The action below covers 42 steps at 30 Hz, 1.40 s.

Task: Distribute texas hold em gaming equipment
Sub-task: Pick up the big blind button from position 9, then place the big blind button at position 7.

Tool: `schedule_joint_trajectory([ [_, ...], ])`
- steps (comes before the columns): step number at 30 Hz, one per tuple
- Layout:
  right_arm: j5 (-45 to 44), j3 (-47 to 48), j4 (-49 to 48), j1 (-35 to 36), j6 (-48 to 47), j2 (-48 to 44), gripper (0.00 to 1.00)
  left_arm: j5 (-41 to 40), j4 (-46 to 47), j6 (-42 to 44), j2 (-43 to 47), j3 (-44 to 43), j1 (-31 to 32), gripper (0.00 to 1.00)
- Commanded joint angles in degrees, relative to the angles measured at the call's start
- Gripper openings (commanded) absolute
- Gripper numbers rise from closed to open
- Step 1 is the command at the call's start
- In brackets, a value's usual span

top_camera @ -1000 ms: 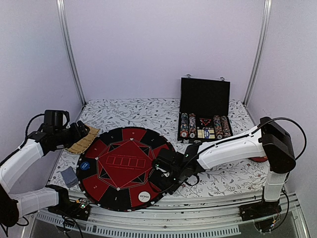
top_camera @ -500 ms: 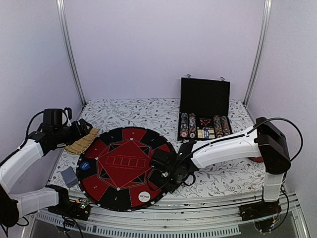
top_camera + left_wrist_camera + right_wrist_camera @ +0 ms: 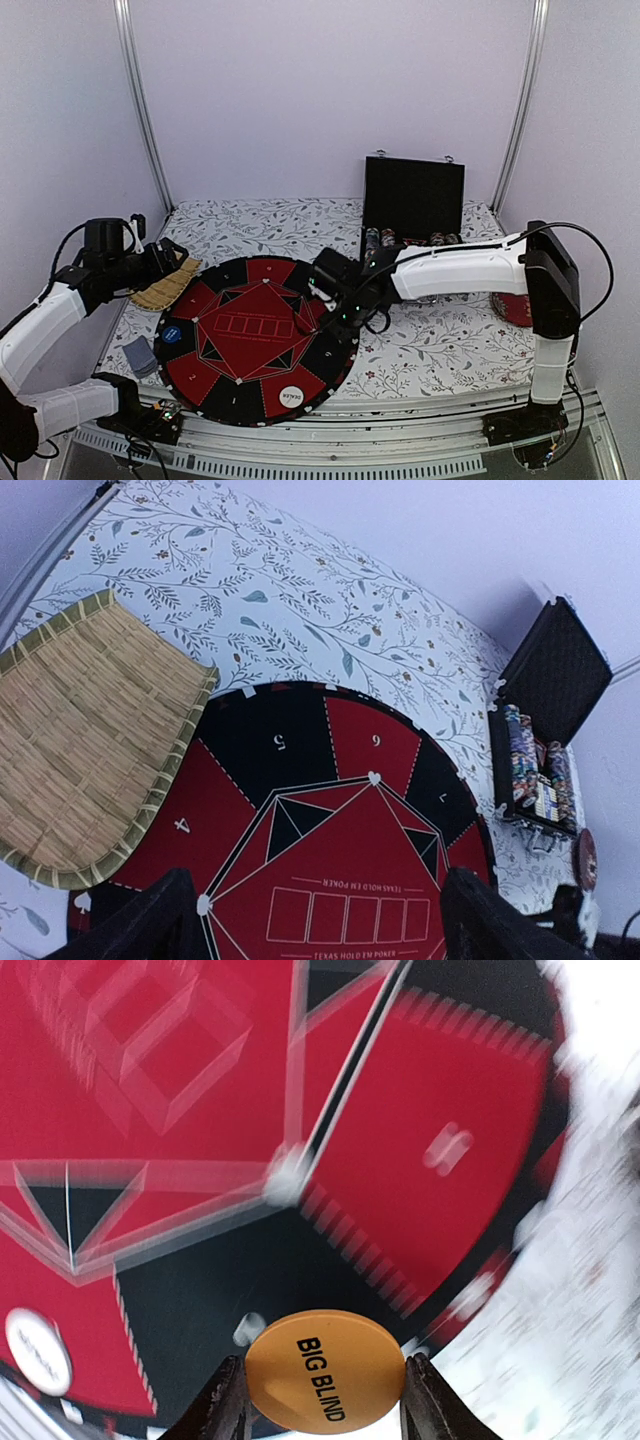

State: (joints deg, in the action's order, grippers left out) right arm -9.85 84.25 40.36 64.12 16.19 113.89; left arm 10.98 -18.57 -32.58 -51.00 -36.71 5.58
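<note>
A round red and black poker mat (image 3: 250,345) lies near the table's front. My right gripper (image 3: 338,305) hovers above its right side, shut on an orange "BIG BLIND" disc (image 3: 325,1370) pinched edge to edge between the fingertips. The white "DEALER" disc (image 3: 291,396) rests on the mat's near edge, and shows blurred in the right wrist view (image 3: 38,1348). On the mat's left edge sits a blue disc (image 3: 172,335). Grey-blue backed playing cards (image 3: 139,356) lie left of the mat. My left gripper (image 3: 165,256) hangs open over the woven mat (image 3: 80,750), holding nothing.
An open black chip case (image 3: 413,200) stands at the back right, its chip rows partly hidden behind my right arm. A red round object (image 3: 512,308) lies at the far right edge. The woven mat (image 3: 170,282) touches the poker mat's upper left rim.
My right gripper closed on the orange disc at the mat's near right edge, then lifted and carried it back toward the mat's far right side. The left arm barely moved.
</note>
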Motion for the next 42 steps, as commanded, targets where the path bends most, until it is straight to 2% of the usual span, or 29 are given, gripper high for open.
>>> schedule_joint_trajectory([
  [1,0.70,6.65,-7.22,-6.56,-7.32,2.55,0.34,1.68,2.46,-0.02,0.30,0.37,0.29,0.87],
  [6,2.07,14.05,-9.52,-12.42,-10.43,9.04,0.34,1.99,2.97,0.48,-0.25,0.76,0.33,0.87],
  [16,1.58,24.33,-7.99,-16.10,-13.49,21.16,0.33,2.64,4.01,1.52,-2.67,0.58,0.29,0.87],
  [30,0.70,27.90,-8.37,-17.16,-14.04,28.23,0.34,1.89,3.19,1.71,-1.58,1.06,0.33,0.87],
  [33,0.59,28.14,-8.29,-17.12,-13.84,28.43,0.43,1.85,1.97,1.94,-1.32,0.53,0.25,0.87],
  [38,2.50,27.99,-7.92,-16.99,-13.72,26.57,0.74,0.92,-2.54,2.11,-0.78,-0.68,0.39,0.87],
  [42,3.34,27.65,-7.66,-16.60,-14.86,22.70,1.00,-4.25,-12.28,2.73,-0.87,-4.60,0.45,0.87],
])
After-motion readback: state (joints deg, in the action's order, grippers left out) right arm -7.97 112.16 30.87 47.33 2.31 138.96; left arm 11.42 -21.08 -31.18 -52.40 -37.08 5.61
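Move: The right hand already holds the big blind button a few centimetres over the mat. The outer edge of position 7, its goal, lies about 20 cm ahead, 3 cm to the left and 4 cm below. The open chip case sits some 27 cm ahead and 21 cm to the right, and the dealer button about 14 cm back and 13 cm left. From the idle left hand, that edge of 7 is roughly 10 cm ahead, 35 cm right and 18 cm down. Forward in a quick low arc of about 20 cm, the right hand carries the pinched big blind button towards the rim of position 7, rising some 4 cm, then sinking about 7 cm as the fingers tip slightly forward. It creeps the last couple of centimetres level, then stops and spreads its fingers wide, letting go. ##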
